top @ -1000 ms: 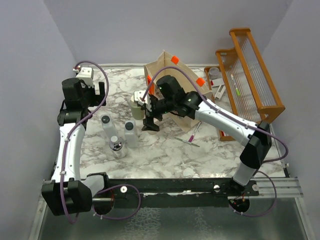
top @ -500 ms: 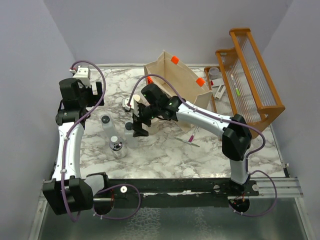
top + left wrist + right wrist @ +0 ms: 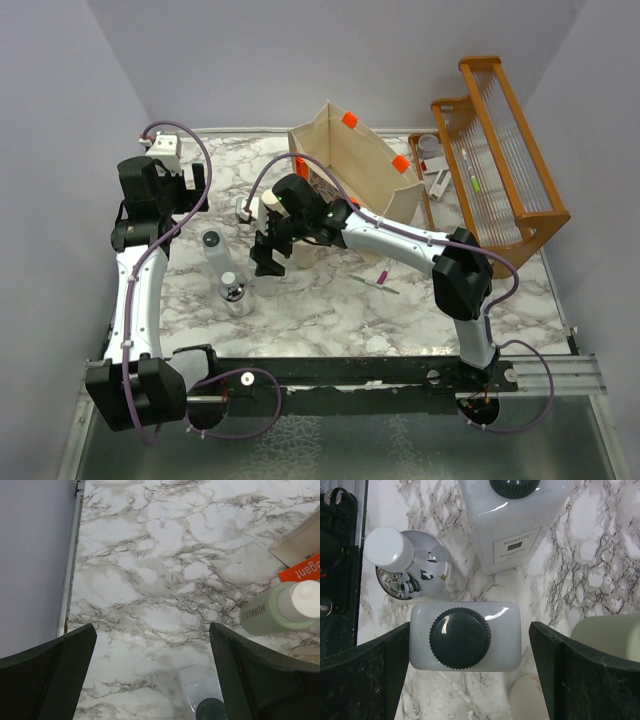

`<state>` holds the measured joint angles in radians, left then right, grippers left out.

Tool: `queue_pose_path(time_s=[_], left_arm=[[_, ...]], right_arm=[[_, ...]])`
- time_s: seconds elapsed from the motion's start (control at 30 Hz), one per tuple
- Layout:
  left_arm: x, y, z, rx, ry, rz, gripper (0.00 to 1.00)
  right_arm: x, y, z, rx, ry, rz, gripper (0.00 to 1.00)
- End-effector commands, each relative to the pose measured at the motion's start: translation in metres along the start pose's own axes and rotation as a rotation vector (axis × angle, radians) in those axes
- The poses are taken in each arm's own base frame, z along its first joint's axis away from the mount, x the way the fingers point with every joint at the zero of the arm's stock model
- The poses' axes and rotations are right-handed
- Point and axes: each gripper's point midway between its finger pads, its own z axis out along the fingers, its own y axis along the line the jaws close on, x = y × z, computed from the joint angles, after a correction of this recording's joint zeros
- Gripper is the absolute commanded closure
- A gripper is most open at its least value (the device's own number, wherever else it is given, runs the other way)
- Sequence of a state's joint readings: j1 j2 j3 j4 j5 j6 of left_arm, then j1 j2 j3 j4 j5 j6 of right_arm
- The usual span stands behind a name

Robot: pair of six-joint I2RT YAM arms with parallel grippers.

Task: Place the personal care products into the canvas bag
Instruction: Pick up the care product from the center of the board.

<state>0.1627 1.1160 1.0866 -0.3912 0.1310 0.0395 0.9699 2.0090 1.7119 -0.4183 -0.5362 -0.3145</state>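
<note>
My right gripper [image 3: 267, 262] [image 3: 470, 632] is open and straddles a white bottle with a black cap [image 3: 465, 636]; its left finger sits close against the bottle and the right one stands apart. A second white bottle [image 3: 212, 245] [image 3: 512, 525] and the short clear chrome bottle [image 3: 235, 297] [image 3: 417, 572] stand just beyond. The olive-green bottle [image 3: 270, 203] [image 3: 280, 610] stands in front of the canvas bag [image 3: 360, 170]. A beige bottle [image 3: 300, 252] shows partly under the right arm. My left gripper [image 3: 198, 185] [image 3: 152, 630] hangs open over bare marble at the far left.
An orange wooden slatted rack [image 3: 500, 150] stands at the back right, with small items in a tray [image 3: 435, 170] beside it. A pen-like item [image 3: 382, 280] lies on the marble to the right of the bottles. The table's left rim [image 3: 72, 555] runs close to my left gripper.
The right arm has swung left and toward the near edge, from beside the bag to over the black-capped white bottle. The left arm has barely moved.
</note>
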Motion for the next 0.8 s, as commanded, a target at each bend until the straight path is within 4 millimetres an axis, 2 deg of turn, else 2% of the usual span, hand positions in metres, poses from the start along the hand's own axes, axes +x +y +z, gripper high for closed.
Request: queue_pose_path(time_s=[0.0,0.23,0.4,0.57,0.77], left_arm=[[-0.016,-0.001,-0.009,0.011,-0.058,0.003,0.01],[-0.013,-0.002,-0.009,0.014,-0.056,0.002,0.01],[-0.012,-0.002,-0.01,0.013,-0.058,0.005,0.01],[-0.012,0.0,-0.008,0.01,-0.061,0.026,0.01],[-0.016,0.004,-0.004,0.005,-0.043,0.072,0.01]], right_arm=[[0.0,-0.008,0.011,0.056,-0.019,0.05,0.05],[0.01,-0.008,0.016,0.061,-0.018,0.079,0.11],[0.006,-0.008,0.014,0.061,-0.027,0.077,0.17],[0.0,-0.005,0.011,0.045,-0.037,0.068,0.35],[-0.025,-0.003,-0.004,0.049,-0.068,0.038,0.66]])
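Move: The care product to be gripped, a milky bottle with a dark ribbed cap, already stands between the right hand's open fingers, its middle about 1 cm left of the hand point and 4 cm below. Counted from that bottle, at much the same height: silver bottle 6 cm back and 6 left, tall clear bottle 10 left and 3 ahead, beige jar 9 right and 5 ahead, green bottle 12 ahead and 2 right. From the left hand the milky bottle is some 13 cm back, 15 right and 16 below. The milky bottle is pinched across its upper body by the right hand's two fingers, one on its near side and one on its far side. The hand first sinks about 1 cm around it while the wrist turns some 5 degrees clockwise, then stays in place as the fingers close by roughly a quarter of their range, stop on the bottle and keep squeezing. ##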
